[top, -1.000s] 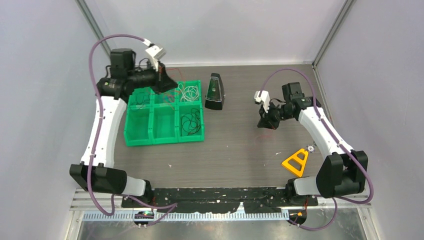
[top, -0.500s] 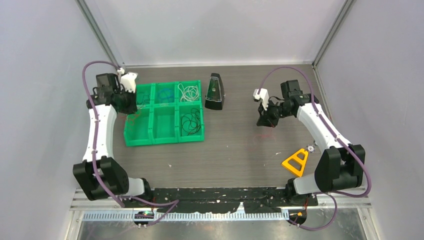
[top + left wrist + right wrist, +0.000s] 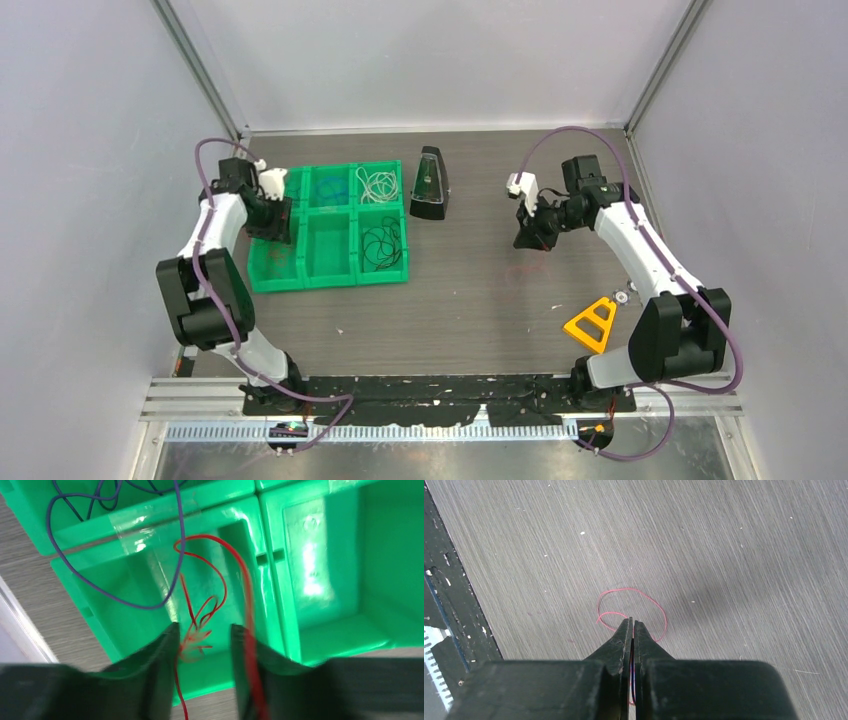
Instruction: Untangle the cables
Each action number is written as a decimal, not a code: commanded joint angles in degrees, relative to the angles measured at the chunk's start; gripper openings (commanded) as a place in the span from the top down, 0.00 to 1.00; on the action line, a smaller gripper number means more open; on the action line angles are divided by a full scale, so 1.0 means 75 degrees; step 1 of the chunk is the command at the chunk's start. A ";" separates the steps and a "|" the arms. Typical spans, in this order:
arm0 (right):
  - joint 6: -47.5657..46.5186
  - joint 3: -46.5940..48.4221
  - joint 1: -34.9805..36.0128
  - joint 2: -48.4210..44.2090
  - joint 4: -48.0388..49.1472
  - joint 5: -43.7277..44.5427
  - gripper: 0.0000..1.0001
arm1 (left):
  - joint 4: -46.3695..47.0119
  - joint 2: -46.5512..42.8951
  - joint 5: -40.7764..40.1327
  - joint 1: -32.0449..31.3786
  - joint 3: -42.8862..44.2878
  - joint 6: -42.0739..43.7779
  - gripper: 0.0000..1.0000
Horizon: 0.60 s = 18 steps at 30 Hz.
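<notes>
My left gripper (image 3: 205,627) stands open over the front-left compartment of the green bin (image 3: 280,535). A thin red cable (image 3: 220,575) curls down between its fingers into that compartment, one strand running along the right finger. A blue cable (image 3: 172,555) loops over from the compartment behind. In the top view the left gripper (image 3: 272,228) is at the bin's left side. My right gripper (image 3: 631,620) is shut on a thin red cable, whose loop (image 3: 659,610) shows just past the fingertips above the table. White (image 3: 377,184) and black (image 3: 381,243) cables lie in the right-hand compartments.
A black metronome-shaped object (image 3: 430,185) stands just right of the bin (image 3: 330,283). A yellow triangular piece (image 3: 592,323) lies on the table near the right arm's base. Grey walls close in the table on three sides.
The left arm swung from the back of the bin to its front-left compartment and its jaws opened, letting go of the red cable. The right arm barely moved.
</notes>
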 commanded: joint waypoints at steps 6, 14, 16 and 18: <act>0.0503 0.0762 0.0003 -0.0033 -0.0031 -0.0469 0.95 | -0.0872 -0.0983 0.0966 0.0050 0.1026 0.0729 0.25; 0.2258 0.1257 0.0244 -0.0520 0.1007 -0.1410 0.95 | -0.1414 -0.2511 0.3254 -0.0001 0.1582 0.1002 0.00; 0.2845 0.1421 0.0411 -0.0621 0.1384 -0.1637 0.95 | -0.0921 -0.2792 0.3824 -0.0326 0.1566 0.0535 0.00; 0.3479 0.1655 0.0602 -0.0740 0.1813 -0.1834 0.94 | -0.0073 -0.3066 0.4072 -0.1060 0.1406 0.0105 0.00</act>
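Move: The red cable lies in the near-left compartment, some 6 cm straight below the opening left fingers. From that hand the dark cable in the near-right compartment is about 22 cm right, level; the blue one is 12 cm ahead and 12 cm right. The right hand pinches the pink cable, its loop about 3 cm back, 3 cm left and 12 cm below; the metronome stands 15 cm ahead, 23 cm left of that hand. Left hand opens off the red cable, rises about 18 cm veering right; right hand raises pink cable 7 cm leftward. ##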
